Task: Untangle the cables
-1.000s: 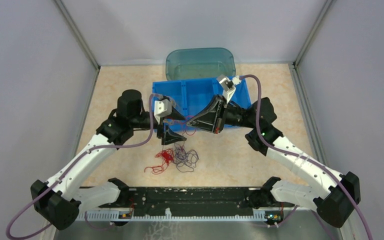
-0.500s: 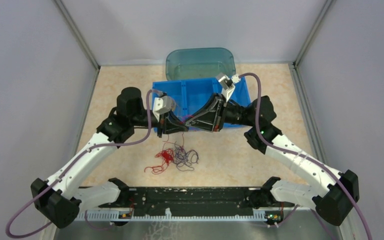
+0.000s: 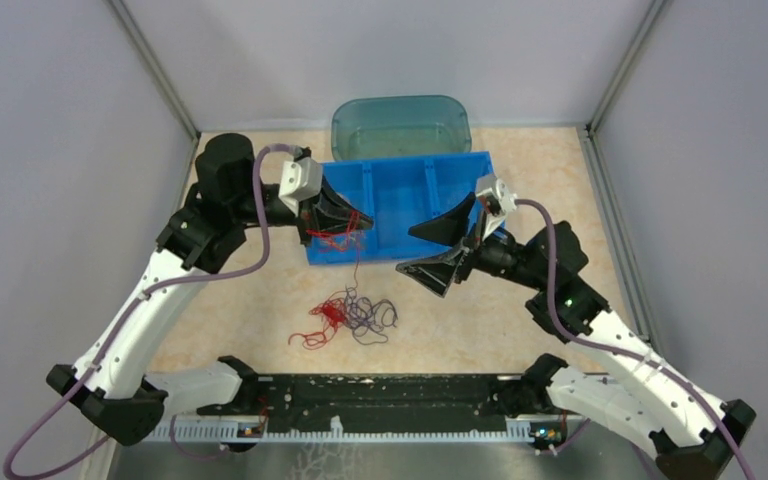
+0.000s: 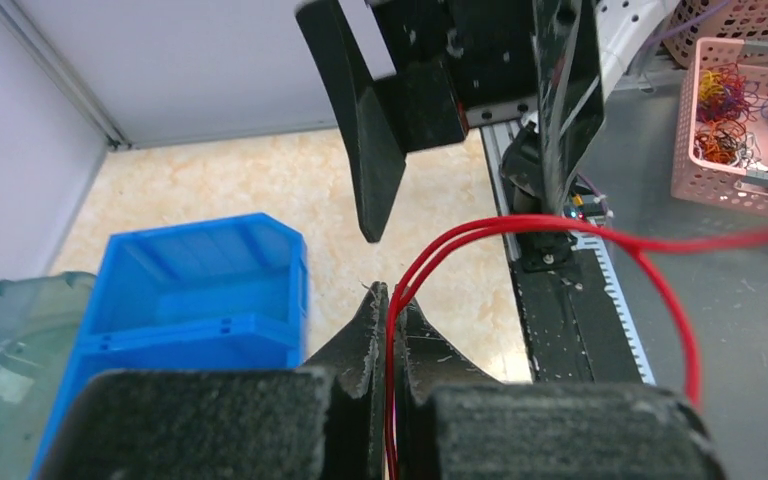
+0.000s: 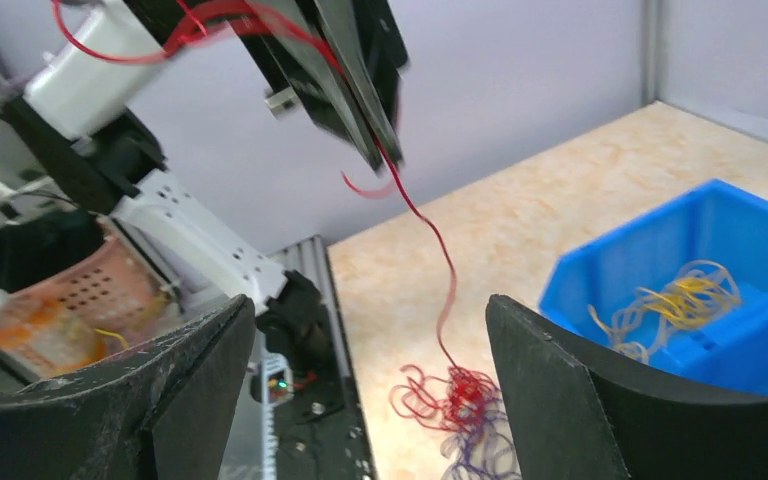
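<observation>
A clump of red and dark purple cables [image 3: 352, 314] lies on the table between the arms. One red cable [image 4: 460, 235] rises from the clump and is pinched as a doubled strand in my left gripper [image 4: 391, 298], which is shut on it above the blue bin's front left corner [image 3: 345, 225]. In the right wrist view the same red cable [image 5: 442, 262] hangs from the left gripper [image 5: 388, 158] down to the clump [image 5: 460, 402]. My right gripper [image 3: 407, 250] stands wide open to the right of the strand, holding nothing [image 5: 370, 300].
A blue bin [image 3: 400, 165] sits behind the clump and holds yellow cables [image 5: 680, 300]. A teal translucent tub [image 3: 400, 120] stands behind it. A pink basket [image 4: 750, 110] with coloured cables is off the table. Grey walls close in the sides.
The left gripper shut on the red cable and rose nearly straight up with it. The right gripper let go, opened wide and drew back to the right.
</observation>
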Controlling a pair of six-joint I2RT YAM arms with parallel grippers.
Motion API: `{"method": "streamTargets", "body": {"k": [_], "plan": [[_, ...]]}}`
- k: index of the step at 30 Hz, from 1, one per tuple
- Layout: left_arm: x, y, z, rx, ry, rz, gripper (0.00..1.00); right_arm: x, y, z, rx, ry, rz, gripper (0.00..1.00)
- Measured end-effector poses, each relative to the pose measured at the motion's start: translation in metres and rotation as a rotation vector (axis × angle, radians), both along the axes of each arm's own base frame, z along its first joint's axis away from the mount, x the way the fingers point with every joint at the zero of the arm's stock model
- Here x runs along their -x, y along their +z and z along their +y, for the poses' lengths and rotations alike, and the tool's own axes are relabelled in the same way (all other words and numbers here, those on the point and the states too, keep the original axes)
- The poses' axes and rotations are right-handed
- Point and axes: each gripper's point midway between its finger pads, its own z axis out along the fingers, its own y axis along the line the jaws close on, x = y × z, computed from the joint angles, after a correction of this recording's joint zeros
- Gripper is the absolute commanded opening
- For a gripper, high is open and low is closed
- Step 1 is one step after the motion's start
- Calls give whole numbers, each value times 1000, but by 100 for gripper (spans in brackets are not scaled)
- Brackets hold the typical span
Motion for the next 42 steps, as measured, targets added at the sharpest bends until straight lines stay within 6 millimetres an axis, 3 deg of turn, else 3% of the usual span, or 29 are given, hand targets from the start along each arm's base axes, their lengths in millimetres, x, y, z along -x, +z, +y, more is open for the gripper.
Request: {"method": "streamTargets", "body": {"k": [4,9,13,18,23,31,37,42], "plan": [[-1,20,0,14,-4,-36,0,-7,-24,-7,49,-68,-26,83],[-1,34,-1,36,-2,-58,0,-24,-62,4,79,-87,20,77],[-2,46,-2,56,-1,-66,0,-43,-76,25,83,-94,50,76],[-1,63,-2,79,-1,-96,0,-33,-79,70,101,-5,30,71],[0,79,-1,100,-1,-125,0,-37,-85,100,90,18,22,64],[5,122,2,158,0,-216,0,-45,-106,117,80,11,97,44],[11,160,8,217,8,-312,0,-52,-130,122,70,-18,212,43],[16,178,12,253,14,-367,0,-50,-172,118,93,-30,323,43]]}}
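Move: The right hand, empty and open, is going for the cable tangle: its red clump lies about 16 cm to the left, 3 cm ahead and 37 cm below, with the purple cable some 8 cm to the right of the clump and level with it. The left compartment of the blue bin is roughly 21 cm farther out than the clump. The left hand already holds a red loop running down to the tangle; the clump is about 9 cm to its left and 39 cm below it. The right hand drops about 8 cm while easing forward, swings some 12 cm left towards the red strand hanging over the tangle, then sinks on down to some 17 cm below its start, wrist tipping over about 20 degrees and fingers closing from wide to roughly half open around the strand, still not gripping. Meanwhile the left hand keeps its shut pinch on the red loop and draws it straight up about 18 cm, away from the tangle, its fingertips tilting upward and the wrist rolling. ##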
